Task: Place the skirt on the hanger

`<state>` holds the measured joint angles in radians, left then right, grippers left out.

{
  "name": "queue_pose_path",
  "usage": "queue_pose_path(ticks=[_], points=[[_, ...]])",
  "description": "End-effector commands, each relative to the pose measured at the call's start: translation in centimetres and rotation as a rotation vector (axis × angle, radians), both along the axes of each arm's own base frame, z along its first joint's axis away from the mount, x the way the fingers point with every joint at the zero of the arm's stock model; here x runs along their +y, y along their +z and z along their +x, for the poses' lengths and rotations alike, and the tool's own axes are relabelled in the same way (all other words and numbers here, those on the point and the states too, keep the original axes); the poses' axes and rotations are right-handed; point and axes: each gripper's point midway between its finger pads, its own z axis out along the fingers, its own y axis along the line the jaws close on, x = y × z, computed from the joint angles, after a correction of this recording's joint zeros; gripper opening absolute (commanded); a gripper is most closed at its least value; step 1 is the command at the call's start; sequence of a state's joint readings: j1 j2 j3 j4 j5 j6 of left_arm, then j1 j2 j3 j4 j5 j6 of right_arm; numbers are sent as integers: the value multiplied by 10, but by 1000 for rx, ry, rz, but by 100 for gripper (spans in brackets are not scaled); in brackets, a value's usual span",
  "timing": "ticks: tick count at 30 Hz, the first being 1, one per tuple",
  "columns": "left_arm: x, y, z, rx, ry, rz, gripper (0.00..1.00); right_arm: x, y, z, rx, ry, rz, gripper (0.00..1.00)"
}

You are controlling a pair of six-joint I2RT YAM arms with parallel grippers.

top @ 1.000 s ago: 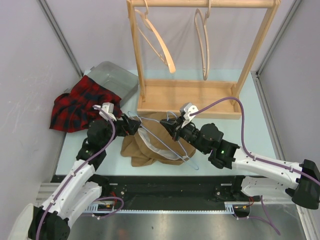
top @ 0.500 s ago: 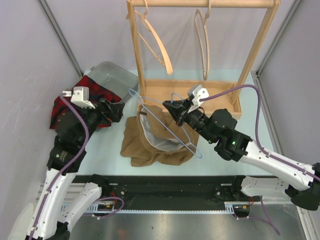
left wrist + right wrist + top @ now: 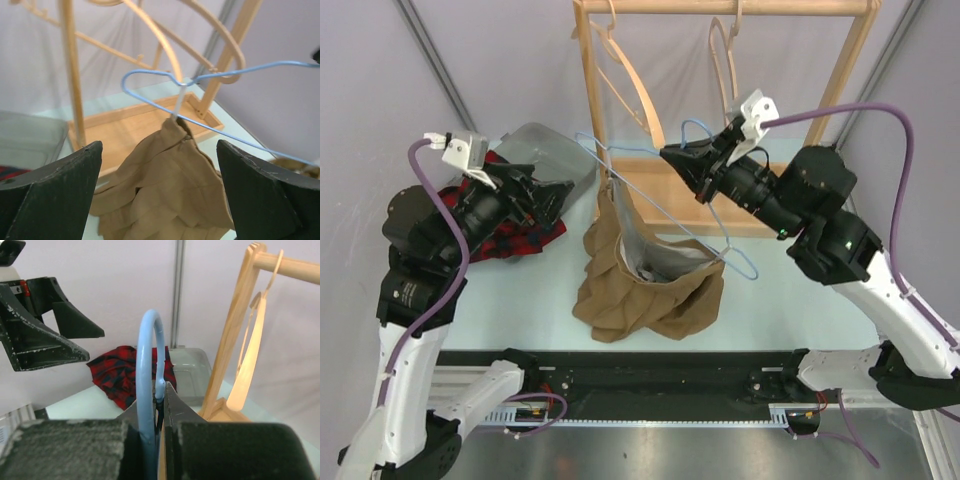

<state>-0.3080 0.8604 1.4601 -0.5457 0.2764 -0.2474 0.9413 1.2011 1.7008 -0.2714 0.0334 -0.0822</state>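
My right gripper is shut on the hook of a blue wire hanger and holds it in the air in front of the wooden rack. A tan skirt hangs from the hanger, its lower part bunched on the table. In the right wrist view the jaws pinch the blue hook. My left gripper is open and empty, raised to the left of the skirt. In the left wrist view its fingers stand wide apart, with the skirt and hanger ahead of them.
A wooden rack with two wooden hangers stands at the back. A red plaid garment lies at the left, partly over a grey bin. The rack post is close on the right in the right wrist view.
My right gripper has lifted the hanger and skirt up and back toward the rack. My left gripper has come away from the skirt, and has risen and drawn back to the left.
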Motion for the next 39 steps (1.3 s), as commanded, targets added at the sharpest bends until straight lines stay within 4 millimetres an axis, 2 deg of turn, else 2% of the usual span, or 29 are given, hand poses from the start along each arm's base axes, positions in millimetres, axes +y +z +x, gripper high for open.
queue_pose_path(ticks=[1,3,6,7,9,10,13,15,16,20,24,25,28,33,39], points=[[-20,25,-35,-113,-194,53,100,1,19,-20,11,144,-26,0],[-26,27,-47,-161,-269,87,100,6,7,-25,51,195,-53,0],[-45,29,-79,-241,-475,119,100,8,-4,-35,74,272,-73,0],[-55,25,-98,-271,-608,132,100,9,-8,-37,95,295,-71,0],[-62,21,-117,-308,-736,150,100,10,-16,-48,111,362,-84,0],[-67,15,-133,-330,-858,161,100,11,-20,-58,113,420,-93,0],[-71,6,-150,-342,-1023,163,100,12,-27,-72,140,513,-97,0],[-74,-3,-144,-308,-1061,158,100,13,-37,-80,168,561,-113,0],[-75,-7,-147,-293,-1104,156,100,10,-37,-91,162,603,-112,0],[-80,-29,-136,-144,-1161,88,100,6,-42,-100,170,634,-101,0],[-89,-57,-107,-31,-1111,38,98,5,-44,-108,178,673,-97,0],[-92,-59,-106,-9,-1119,31,97,4,-44,-109,178,675,-94,0],[-98,-65,-105,38,-1133,14,89,5,-47,-110,184,685,-96,0],[-105,-71,-99,94,-1102,2,69,6,-51,-112,197,706,-97,0],[-108,-83,-106,131,-1080,30,61,9,-54,-108,195,690,-77,0]])
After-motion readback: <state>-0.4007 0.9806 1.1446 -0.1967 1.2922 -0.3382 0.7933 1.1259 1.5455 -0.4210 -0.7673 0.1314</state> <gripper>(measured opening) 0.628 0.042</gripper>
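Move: The hanger's left shoulder, held out by the right hand, is about 9 cm ahead and 8 cm right of the open left hand, roughly level with it. The clipped brown skirt hangs some 15 cm right of the left hand and 17 cm below. The nearest wooden hanger is about 22 cm ahead of it, 11 cm right and 3 cm higher. From the right hand, the left gripper it brings the hanger to lies some 18 cm left, 4 cm back and 5 cm lower. Both hands come back and down about 10 cm, the left also rightward, turning clockwise, narrowing around the hanger. ##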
